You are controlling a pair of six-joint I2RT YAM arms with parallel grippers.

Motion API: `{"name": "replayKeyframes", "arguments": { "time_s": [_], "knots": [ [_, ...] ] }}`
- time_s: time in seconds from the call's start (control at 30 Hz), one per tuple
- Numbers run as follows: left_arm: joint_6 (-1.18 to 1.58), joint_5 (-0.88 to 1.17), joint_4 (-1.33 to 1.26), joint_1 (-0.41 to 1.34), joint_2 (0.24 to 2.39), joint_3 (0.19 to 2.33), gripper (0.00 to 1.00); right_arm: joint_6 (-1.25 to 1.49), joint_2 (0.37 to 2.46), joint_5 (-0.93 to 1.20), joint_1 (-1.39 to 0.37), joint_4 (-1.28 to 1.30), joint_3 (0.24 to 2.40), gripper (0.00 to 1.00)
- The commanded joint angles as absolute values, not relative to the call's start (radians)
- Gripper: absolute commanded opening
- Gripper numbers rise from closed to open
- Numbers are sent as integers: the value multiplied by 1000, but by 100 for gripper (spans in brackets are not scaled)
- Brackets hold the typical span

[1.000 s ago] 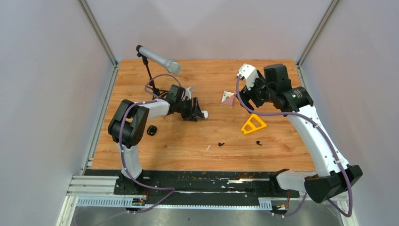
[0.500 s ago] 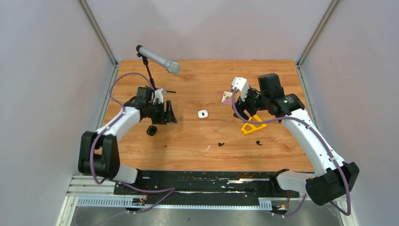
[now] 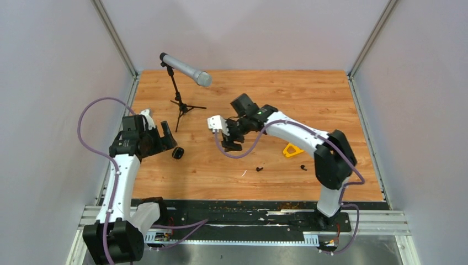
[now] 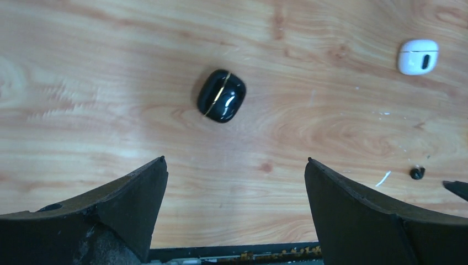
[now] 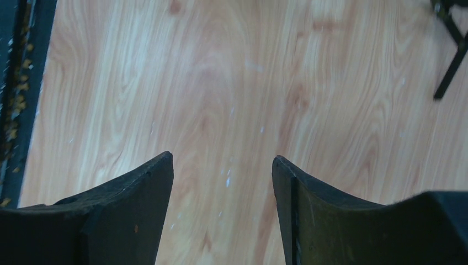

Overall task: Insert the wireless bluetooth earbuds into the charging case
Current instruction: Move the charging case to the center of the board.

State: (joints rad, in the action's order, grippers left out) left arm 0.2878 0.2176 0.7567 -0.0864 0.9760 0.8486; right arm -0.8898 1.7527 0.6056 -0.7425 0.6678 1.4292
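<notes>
A closed black charging case point(image 4: 221, 95) with a gold seam lies on the wood just ahead of my left gripper point(image 4: 234, 160), which is wide open and holds nothing. From above, that black case point(image 3: 177, 153) sits right of the left gripper point(image 3: 167, 139). A closed white charging case point(image 4: 418, 56) lies farther right. My right gripper point(image 3: 232, 144) hangs over the table's middle and hides the white case from above. The right gripper point(image 5: 221, 157) is open over bare wood. Two black earbuds point(image 3: 259, 168) point(image 3: 303, 167) lie near the front; one earbud point(image 4: 417, 173) shows in the left wrist view.
A microphone point(image 3: 185, 69) on a black tripod point(image 3: 179, 105) stands at the back left; one tripod leg point(image 5: 452, 55) shows in the right wrist view. A yellow triangle point(image 3: 292, 149) lies partly behind the right arm. A thin white sliver point(image 3: 243, 173) lies near the earbuds.
The left gripper let go of the white case, opened wide and drew back left beside the black case. The right arm swung from the far right to the centre over the white case.
</notes>
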Motion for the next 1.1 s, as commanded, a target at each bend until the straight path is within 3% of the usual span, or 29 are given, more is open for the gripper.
{"name": "replayKeyframes", "arguments": {
  "time_s": [0.0, 0.17, 0.27, 0.47, 0.67, 1.07],
  "knots": [
    [311, 178, 826, -128, 938, 830, 100, -948, 1911, 670, -804, 569, 1609, 65],
    [360, -8, 863, -167, 1026, 805, 100, -935, 1984, 678, -831, 581, 1715, 65],
    [302, 164, 753, -196, 1059, 770, 100, -930, 1923, 636, -829, 558, 1639, 64],
    [271, 291, 519, -150, 1187, 729, 93, -905, 1699, 544, -816, 532, 1413, 65],
    [111, 146, 558, -10, 1333, 842, 79, -917, 1516, 458, -758, 634, 1322, 65],
    [-29, -77, 582, 157, 1552, 927, 63, -936, 1332, 368, -699, 715, 1278, 66]
  ]
}}
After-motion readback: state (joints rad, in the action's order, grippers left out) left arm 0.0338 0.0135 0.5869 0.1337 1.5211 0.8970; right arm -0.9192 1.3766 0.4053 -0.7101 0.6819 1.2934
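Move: Ahead of the left hand by about 4 cm, 2 cm to its right and 12 cm below lies the black charging case. At the same depth, the white charging case is about 10 cm ahead and 26 cm right of the left hand, and the microphone stand's foot some 20 cm ahead and 4 cm right. From the right hand the black case is roughly 22 cm left, 2 cm ahead and 11 cm below. Swinging a few centimetres left and back first, the left hand then sinks about 11 cm, coming forward and right onto the black case; it tips further down, turns some 20 degrees clockwise, lifts its left side and narrows its fingers to about two-thirds open, one either side of the case. The empty right hand goes 8 cm left, then withdraws about 14 cm right while rising some 10 cm. ##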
